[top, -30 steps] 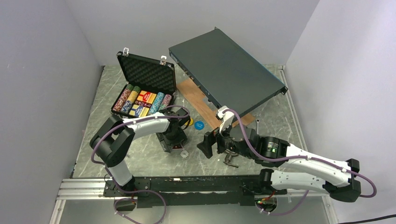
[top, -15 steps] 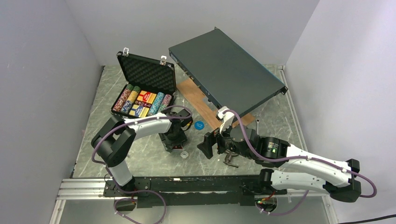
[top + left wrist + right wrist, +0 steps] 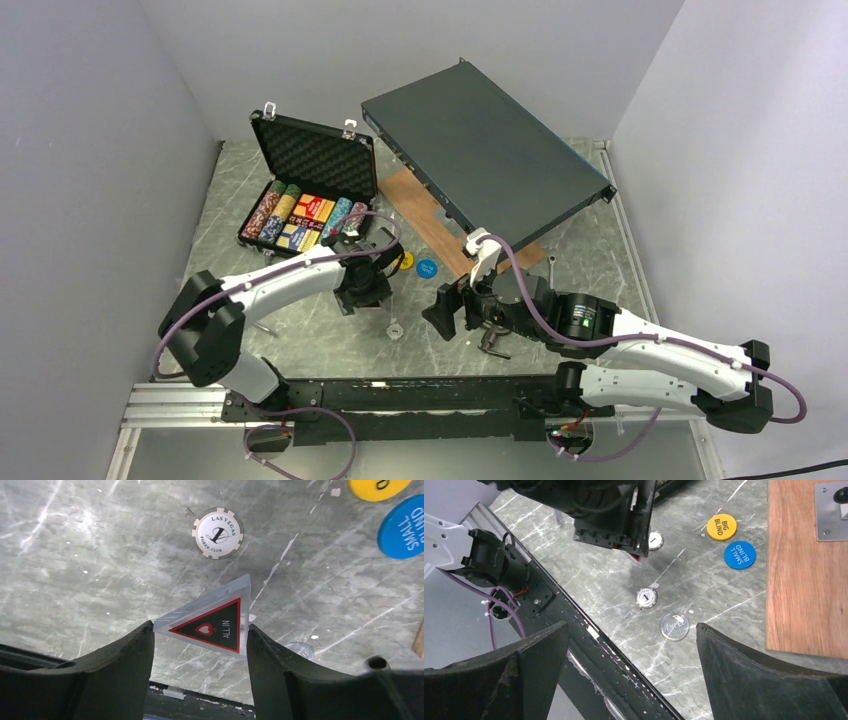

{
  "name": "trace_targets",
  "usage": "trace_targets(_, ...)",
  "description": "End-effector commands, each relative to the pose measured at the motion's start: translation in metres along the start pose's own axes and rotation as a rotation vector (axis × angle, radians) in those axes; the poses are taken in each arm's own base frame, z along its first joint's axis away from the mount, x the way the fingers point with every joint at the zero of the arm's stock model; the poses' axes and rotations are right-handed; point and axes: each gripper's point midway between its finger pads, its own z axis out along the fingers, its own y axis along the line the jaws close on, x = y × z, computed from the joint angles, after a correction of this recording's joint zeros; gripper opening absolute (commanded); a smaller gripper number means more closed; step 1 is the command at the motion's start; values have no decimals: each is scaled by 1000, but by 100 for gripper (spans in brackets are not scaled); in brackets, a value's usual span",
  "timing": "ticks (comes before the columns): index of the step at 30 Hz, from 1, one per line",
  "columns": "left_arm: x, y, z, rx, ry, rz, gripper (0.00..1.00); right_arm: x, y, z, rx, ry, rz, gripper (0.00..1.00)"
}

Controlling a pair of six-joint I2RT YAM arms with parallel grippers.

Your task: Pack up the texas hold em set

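Note:
The texas hold em set's black case [image 3: 312, 158] lies open at the back left, with grey foam in its lid and rows of coloured chips [image 3: 300, 220] in its base. My left gripper [image 3: 199, 627] is shut on the red "ALL IN" triangle [image 3: 215, 622] and holds it above the table. Below it lie a white chip [image 3: 218, 532], a yellow disc [image 3: 377, 487] and a blue disc [image 3: 402, 527]. My right gripper [image 3: 631, 626] hangs open over the table's near edge. A clear dealer disc [image 3: 674, 626] and another white chip [image 3: 647, 597] lie in front of it.
A large dark-grey metal box [image 3: 485, 150] rests tilted at the back on a wooden board [image 3: 415, 215]. Black pliers [image 3: 493, 342] lie under the right arm. A black rail [image 3: 400, 395] runs along the table's near edge.
My left gripper closed a little onto the red triangle and lifted it off the table, moving back and left toward the case. The right arm has not moved.

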Motion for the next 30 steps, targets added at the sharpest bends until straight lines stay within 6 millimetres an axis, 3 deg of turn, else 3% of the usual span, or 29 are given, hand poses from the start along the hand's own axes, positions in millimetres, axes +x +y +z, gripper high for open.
trace_targets(1,-31,2,-32,37,-93,-4,54,-15,2,-1,8,-37,26,99)
trace_targets(7,-90,10,-58,107,-174,-89,55,-18,3,-2,10,-37,22,99)
trace_targets(13,-160,30,-59,146,-218,-255,55,-22,3,-5,14,-41,24,99)
trace_targets(22,-243,50,-12,111,-174,-458,54,-25,7,-4,2,-43,44,99)
trace_targets(30,-285,44,29,80,-130,-521,54,-21,7,-3,6,-26,63,99)
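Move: The left hand already holds the clear ALL IN triangle clear of the table; the middle of the open chip case lies about 20 cm ahead, 17 cm to its left and 3 cm lower. The outer white chip is 3 cm ahead and 2 cm left, the near white chip 5 cm back and 5 cm right, the yellow BIG BLIND button 11 cm ahead and 7 cm right, all about 5 cm below. From the right hand the case is roughly 24 cm ahead, 34 cm left and 21 cm down. The left hand keeps its pinch on the ALL IN triangle and carries it in an arc forward and left, roughly 26 cm over the table, away from the white chips and in over the open chip case, rising about 9 cm on the way and then sinking some 5 cm towards the card decks and dice. As it travels it turns nearly 30 degrees counter-clockwise, its fingers first tipping outward and then swinging part of the way back, with the opening unchanged. ##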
